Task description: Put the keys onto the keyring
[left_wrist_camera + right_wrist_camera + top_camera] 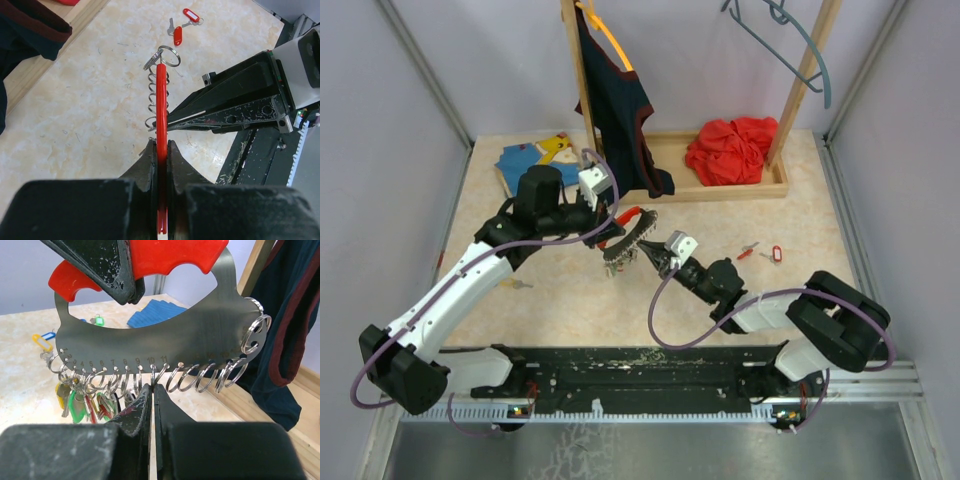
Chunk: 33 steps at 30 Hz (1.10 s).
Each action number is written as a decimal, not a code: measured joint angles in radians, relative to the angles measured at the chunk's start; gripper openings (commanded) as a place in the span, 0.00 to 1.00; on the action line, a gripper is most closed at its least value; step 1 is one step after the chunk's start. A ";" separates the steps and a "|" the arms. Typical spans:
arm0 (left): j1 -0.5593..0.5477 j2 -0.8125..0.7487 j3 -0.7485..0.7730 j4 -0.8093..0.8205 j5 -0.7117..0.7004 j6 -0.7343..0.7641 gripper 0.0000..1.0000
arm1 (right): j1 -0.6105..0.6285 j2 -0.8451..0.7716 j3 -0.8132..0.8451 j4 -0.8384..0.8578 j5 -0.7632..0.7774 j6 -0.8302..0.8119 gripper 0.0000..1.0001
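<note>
The keyring is a steel plate (200,340) with a red handle (161,95) and a row of numbered split rings along its lower edge. My left gripper (161,148) is shut on the red handle and holds the plate up above the table (625,240). My right gripper (152,386) is shut just under the plate, its tips pinching the split ring (151,376) at hole ten. Several keys with green, red and yellow tags (77,405) hang from the lower-numbered rings. Two loose keys with red tags (772,253) lie on the table to the right.
A wooden clothes stand (720,185) at the back holds a dark garment (615,100) and a red cloth (730,150). Folded blue and yellow cloths (535,160) lie at the back left. More loose tagged keys, yellow (42,341) and green (98,320), lie on the table.
</note>
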 measured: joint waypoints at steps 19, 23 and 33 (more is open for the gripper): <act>0.039 -0.085 -0.270 0.268 -0.091 -0.363 0.16 | 0.000 0.029 -0.055 0.063 -0.010 0.005 0.00; 0.066 -0.105 -0.428 0.423 -0.073 -0.482 0.26 | 0.000 0.071 -0.061 0.079 -0.019 0.009 0.00; 0.099 -0.101 -0.721 0.682 -0.080 -0.675 0.57 | -0.009 0.155 -0.061 0.138 -0.061 0.002 0.00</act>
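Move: The left fingers already grip the red handle and the right fingers already pinch a middle ring. That ring lies about 5 cm right of the left hand, 2 cm back and 7 cm below it. From the right hand, the handle's gripped part is roughly 5 cm left, 2 cm ahead and 7 cm up; the bunch of hanging keys lies about 5 cm back, 4 cm left and 5 cm lower. The right fingers keep their pinch on the middle ring while that hand, after barely stirring, sinks about 5 cm. The left hand releases its squeeze on the red handle: it drops some 14 cm with a little drift left, rolling about 40 degrees counter-clockwise as seen along its fingers, and opens from nearly shut to half open on the way down. ##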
